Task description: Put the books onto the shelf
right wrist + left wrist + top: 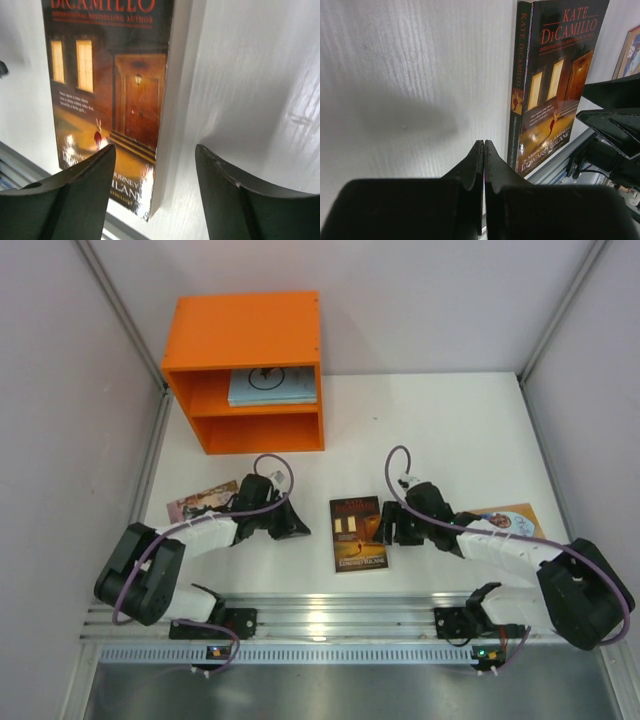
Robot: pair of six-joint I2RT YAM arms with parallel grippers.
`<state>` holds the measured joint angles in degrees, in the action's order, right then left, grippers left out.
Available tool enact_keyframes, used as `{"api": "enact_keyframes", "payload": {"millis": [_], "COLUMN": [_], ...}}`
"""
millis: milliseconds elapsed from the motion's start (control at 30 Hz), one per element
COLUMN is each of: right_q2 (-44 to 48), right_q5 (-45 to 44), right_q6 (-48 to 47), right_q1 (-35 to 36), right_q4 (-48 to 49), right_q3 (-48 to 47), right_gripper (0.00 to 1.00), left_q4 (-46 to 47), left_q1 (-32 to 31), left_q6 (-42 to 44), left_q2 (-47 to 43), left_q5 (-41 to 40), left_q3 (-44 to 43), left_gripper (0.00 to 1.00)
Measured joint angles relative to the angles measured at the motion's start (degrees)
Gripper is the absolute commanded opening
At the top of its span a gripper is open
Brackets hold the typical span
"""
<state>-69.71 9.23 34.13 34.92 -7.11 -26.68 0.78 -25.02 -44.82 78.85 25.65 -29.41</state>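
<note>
A dark brown book lies flat on the white table between my two grippers. My left gripper is shut and empty just left of the book's spine; in its wrist view the fingertips meet over bare table. My right gripper is open at the book's right side. In the right wrist view one finger hangs over the cover and the other over the table. The orange shelf stands at the back, with a pale blue book in its upper compartment.
A pinkish illustrated book lies partly under the left arm. An orange book with a blue circle lies under the right arm. An aluminium rail runs along the near edge. Grey walls close the sides and back.
</note>
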Motion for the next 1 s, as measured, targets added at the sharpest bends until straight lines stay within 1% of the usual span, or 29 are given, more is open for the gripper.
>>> {"api": "enact_keyframes", "payload": {"millis": [233, 467, 600, 700, 800, 1000], "right_q2": [-2.3, -2.3, -0.7, 0.6, 1.4, 1.9], "right_q5": [3.9, 9.2, 10.0, 10.6, 9.9, 2.7], "right_q6": [0.0, 2.5, 4.2, 5.4, 6.0, 5.8], "right_q1": [0.0, 0.4, 0.4, 0.4, 0.4, 0.5], "right_q4": [5.4, 8.0, 8.8, 9.1, 8.6, 3.1], "right_q3": [0.0, 0.0, 0.5, 0.9, 0.6, -1.0], "right_gripper": [0.67, 0.64, 0.61, 0.61, 0.62, 0.59], "left_q4": [8.4, 15.6, 16.7, 17.1, 17.2, 17.7], "left_q1": [-3.7, -6.3, -6.5, -6.5, -6.5, -6.6], "left_q6": [-5.0, -8.9, -9.6, -9.8, -9.9, -10.5], "left_q2": [7.5, 11.1, 11.6, 11.7, 11.7, 12.2], "left_q5": [0.7, 0.7, 0.7, 0.6, 0.5, 0.5], "left_q3": [1.4, 1.3, 1.3, 1.3, 1.3, 1.3], "left_gripper": [0.0, 0.0, 0.0, 0.0, 0.0, 0.0]}}
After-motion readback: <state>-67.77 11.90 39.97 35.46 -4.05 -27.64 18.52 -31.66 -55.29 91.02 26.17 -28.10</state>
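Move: From the left gripper, fingers shut, the paperback's middle lies about 12 cm to the right, level fore and aft and some 3 cm below, its spine being the near side. The pink picture book lies about 26 cm left and 8 cm farther out. From the open right gripper, poised over the paperback's right edge, the paperback's middle is about 6 cm left, about 1 cm back and 2 cm below; the tan picture book lies some 30 cm right, level with it. Bring the left gripper, kept shut, down and about 5 cm right until its tips meet the paperback's spine, then hold there. Meanwhile take the open right gripper left over the book's right edge and up, some 4 cm each way, rolling roughly 15 degrees, then ease it about 2 cm back right with the roll partly undone; keep its fingers open. ##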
